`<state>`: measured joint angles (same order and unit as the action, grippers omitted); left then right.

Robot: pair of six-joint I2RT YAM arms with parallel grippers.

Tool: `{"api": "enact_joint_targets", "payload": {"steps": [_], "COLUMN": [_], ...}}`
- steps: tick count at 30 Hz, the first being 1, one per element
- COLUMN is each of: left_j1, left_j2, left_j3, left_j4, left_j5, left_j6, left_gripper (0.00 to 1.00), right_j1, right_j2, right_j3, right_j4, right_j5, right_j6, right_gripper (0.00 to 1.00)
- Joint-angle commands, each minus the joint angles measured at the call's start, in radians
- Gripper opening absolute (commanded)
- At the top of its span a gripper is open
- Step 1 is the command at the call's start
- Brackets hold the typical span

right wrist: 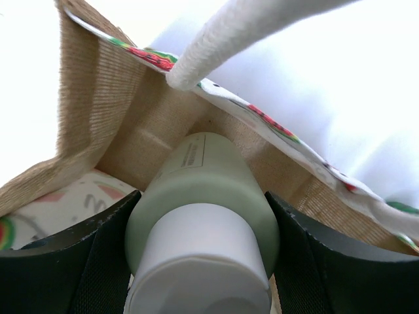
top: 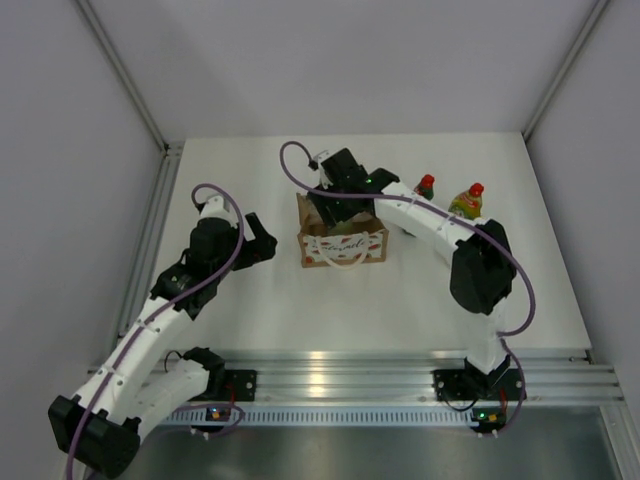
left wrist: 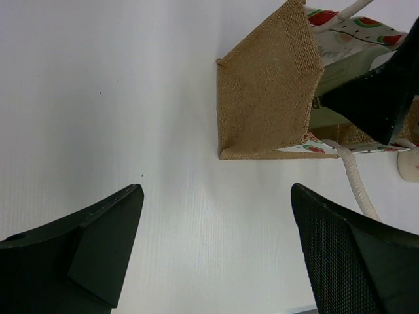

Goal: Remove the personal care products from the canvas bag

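Note:
The canvas bag (top: 341,246) stands mid-table, tan with a white printed front and rope handles. My right gripper (top: 340,205) reaches down into its open top. In the right wrist view that gripper (right wrist: 203,235) is shut on a pale cylinder bottle (right wrist: 203,183) with a white cap (right wrist: 196,261), inside the bag's tan walls (right wrist: 98,111). Two more personal care products stand on the table right of the bag: a dark green bottle (top: 425,187) and a yellow-green bottle (top: 467,200), both red-capped. My left gripper (top: 262,245) hovers left of the bag (left wrist: 268,98), open and empty (left wrist: 216,216).
A cream rope handle (right wrist: 249,33) crosses above the held bottle. Another handle (left wrist: 357,183) hangs down the bag's front. White walls and metal rails (top: 150,230) fence the table on the left, right and near sides.

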<state>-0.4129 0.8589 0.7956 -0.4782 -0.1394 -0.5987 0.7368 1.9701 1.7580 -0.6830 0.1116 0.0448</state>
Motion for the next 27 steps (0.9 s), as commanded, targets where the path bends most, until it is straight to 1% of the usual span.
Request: {"api": "enact_joint_targets", "payload": {"steps": [1,10,16,17,22,23,26,27], "left_j1": [-0.001,-0.001,-0.001,-0.001,-0.001,-0.001,-0.001,-0.001], "left_j2": [-0.021,-0.017,-0.017,-0.02,-0.027,-0.029,-0.034,-0.035], "left_j3": [-0.004,-0.006,-0.004,-0.006,-0.009,-0.01,-0.01,-0.01], "left_j4": [0.038,0.043,0.043,0.043,0.043,0.043,0.041,0.043], "left_j5": [-0.011,-0.012,-0.011,-0.011,-0.009,-0.008,-0.006,-0.005], "left_j6": [0.008,0.008,0.008,0.007,0.005,0.007,0.007,0.005], "left_gripper": [0.98,0.98,0.98,0.98,0.98,0.98,0.98,0.98], "right_j1": [0.001,-0.014,-0.027,-0.031,-0.069,-0.094,-0.154,-0.169], "right_j2": [-0.161,-0.278,-0.41,-0.46,-0.612,-0.661,-0.755,-0.778], "right_j3": [0.098,0.11,0.11,0.098,-0.029,-0.055,-0.173,-0.243], "right_j4": [0.042,0.002,-0.053,-0.053,-0.064,-0.066,-0.067,-0.066], "right_j5": [0.014,0.01,0.007,0.007,0.06,0.066,0.083,0.088], "right_j6": [0.013,0.01,0.009,0.01,0.021,0.032,0.055,0.07], "right_gripper": [0.0,0.0,0.0,0.0,0.0,0.0,0.0,0.0]}}
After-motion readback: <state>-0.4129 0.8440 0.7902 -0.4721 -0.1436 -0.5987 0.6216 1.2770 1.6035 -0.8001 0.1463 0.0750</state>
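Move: The right hand already grips the last white-capped bottle, still inside the canvas bag, whose middle is about 2 cm back, 2 cm right and 9 cm below. The dark green bottle, on the side it carries to, stands roughly 18 cm right, 2 cm back and 6 cm lower; the yellow bottle is about 29 cm right, 4 cm back and 6 cm lower. From the idle left hand the white-capped bottle is some 15 cm right, 2 cm ahead and 11 cm below. Still gripping the bottle, the right hand rises some 20 cm from the bag, later sweeping right and back. ##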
